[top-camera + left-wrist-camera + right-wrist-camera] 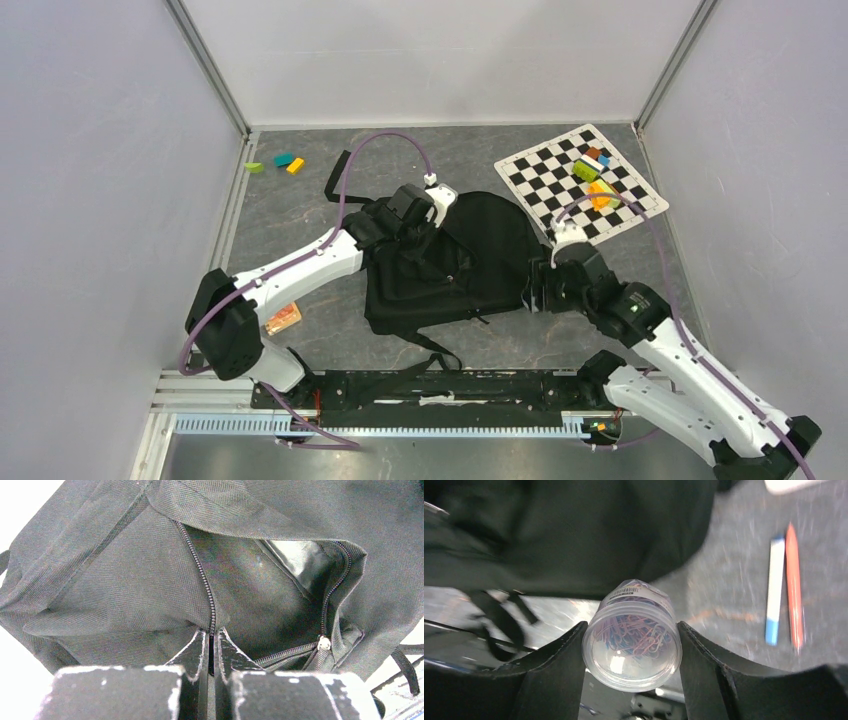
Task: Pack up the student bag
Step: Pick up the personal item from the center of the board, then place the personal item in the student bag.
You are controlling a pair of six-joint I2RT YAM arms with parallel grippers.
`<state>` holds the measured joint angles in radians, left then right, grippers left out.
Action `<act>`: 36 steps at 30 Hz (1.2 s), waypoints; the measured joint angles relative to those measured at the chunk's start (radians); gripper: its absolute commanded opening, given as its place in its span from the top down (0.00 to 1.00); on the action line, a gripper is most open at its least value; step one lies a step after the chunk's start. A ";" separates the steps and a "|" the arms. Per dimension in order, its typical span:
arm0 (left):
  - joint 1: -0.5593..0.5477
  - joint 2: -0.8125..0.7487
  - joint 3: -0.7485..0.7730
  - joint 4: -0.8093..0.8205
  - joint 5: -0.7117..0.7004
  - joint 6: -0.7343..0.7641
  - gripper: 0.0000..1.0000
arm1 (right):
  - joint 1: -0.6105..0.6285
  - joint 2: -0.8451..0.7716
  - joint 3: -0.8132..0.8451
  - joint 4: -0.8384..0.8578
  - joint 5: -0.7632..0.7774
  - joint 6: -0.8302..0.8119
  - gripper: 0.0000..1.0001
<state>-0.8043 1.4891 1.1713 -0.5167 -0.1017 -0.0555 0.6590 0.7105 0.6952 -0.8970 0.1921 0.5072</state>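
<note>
The student bag (450, 265), a black fabric backpack, lies in the middle of the table with its straps trailing. My left gripper (410, 215) is at its upper left. In the left wrist view this gripper (211, 645) is shut on the bag's (125, 580) zipper edge, and the main opening gapes beyond it, with the silver zipper pull (324, 643) at the right. My right gripper (535, 290) is at the bag's right edge. In the right wrist view both jaws press a clear tub of coloured paper clips (631, 650), with the bag (574, 535) just beyond.
A black-and-white checkered mat (560, 185) at the back right carries small coloured blocks (590, 170). More blocks (275, 162) lie at the back left. An orange item (283, 318) sits by the left arm. A blue-and-white pen (774, 590) and an orange pen (795, 585) lie on the table.
</note>
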 measured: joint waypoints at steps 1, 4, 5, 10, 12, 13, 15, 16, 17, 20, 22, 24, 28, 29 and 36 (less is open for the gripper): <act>0.000 -0.001 0.000 0.000 0.000 0.000 0.98 | 0.000 0.008 0.040 0.023 -0.005 -0.012 0.51; 0.000 -0.008 0.000 0.000 0.004 0.000 0.98 | 0.000 0.034 0.118 0.138 -0.034 -0.048 0.51; 0.000 -0.011 0.000 0.000 0.005 0.000 0.98 | 0.000 0.044 0.131 0.186 -0.043 -0.059 0.51; 0.000 -0.028 -0.001 0.000 0.006 0.000 0.98 | 0.000 0.159 0.141 0.443 -0.128 -0.089 0.53; 0.000 -0.034 -0.002 0.000 0.007 0.000 0.98 | 0.000 0.239 0.141 0.543 -0.169 -0.094 0.53; 0.000 -0.038 -0.004 0.001 0.008 0.000 0.98 | 0.000 0.272 0.141 0.580 -0.186 -0.094 0.54; 0.000 -0.045 -0.008 0.003 0.012 0.000 0.98 | 0.002 0.325 0.140 0.650 -0.215 -0.094 0.54; 0.000 -0.047 -0.010 0.003 0.017 0.000 0.98 | 0.005 0.344 0.140 0.678 -0.224 -0.093 0.55; 0.000 -0.050 -0.011 0.004 0.021 0.000 0.98 | 0.010 0.366 0.139 0.720 -0.235 -0.090 0.54; 0.000 -0.052 -0.013 0.005 0.028 0.000 0.98 | 0.045 0.412 0.127 0.819 -0.243 -0.085 0.54; 0.000 -0.052 -0.013 0.005 0.030 0.000 0.98 | 0.074 0.447 0.124 0.862 -0.240 -0.085 0.55; 0.000 -0.052 -0.013 0.008 0.031 0.000 0.98 | 0.093 0.481 0.118 0.898 -0.232 -0.082 0.55; 0.000 -0.055 -0.014 0.010 0.029 0.000 0.98 | 0.103 0.508 0.052 0.957 -0.182 -0.065 0.55; 0.000 -0.056 -0.014 0.010 0.028 0.000 0.98 | 0.102 0.512 0.039 0.965 -0.177 -0.058 0.55; 0.000 -0.063 -0.016 0.010 0.026 0.000 0.98 | 0.134 0.568 -0.003 1.047 -0.169 0.006 0.55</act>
<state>-0.8043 1.4261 1.1557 -0.5068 -0.0757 -0.0551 0.7929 1.2785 0.6926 0.1497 0.0227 0.5133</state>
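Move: With the paper-clip jar already in the right gripper, the bag's open pocket lies about 11 cm ahead and some 19 cm left, its mouth roughly level. The left fingers holding the pocket's zippered edge are 12 cm ahead and 25 cm left, 2 cm higher; the zipper pull is about 7 cm ahead and 20 cm left, 2 cm lower. From the left hand, the open pocket is about 6 cm to the right, level fore and aft, 3 cm down. Carry the gripped jar with the right hand up and over the bag's side, about 18 cm left and 11 cm forward, rising some 9 cm; swing the fingers up towards the left, then lower about 7 cm to the pocket mouth beside the left gripper. Keep the left fingers shut on the zippered edge and raise it about 2 cm. ##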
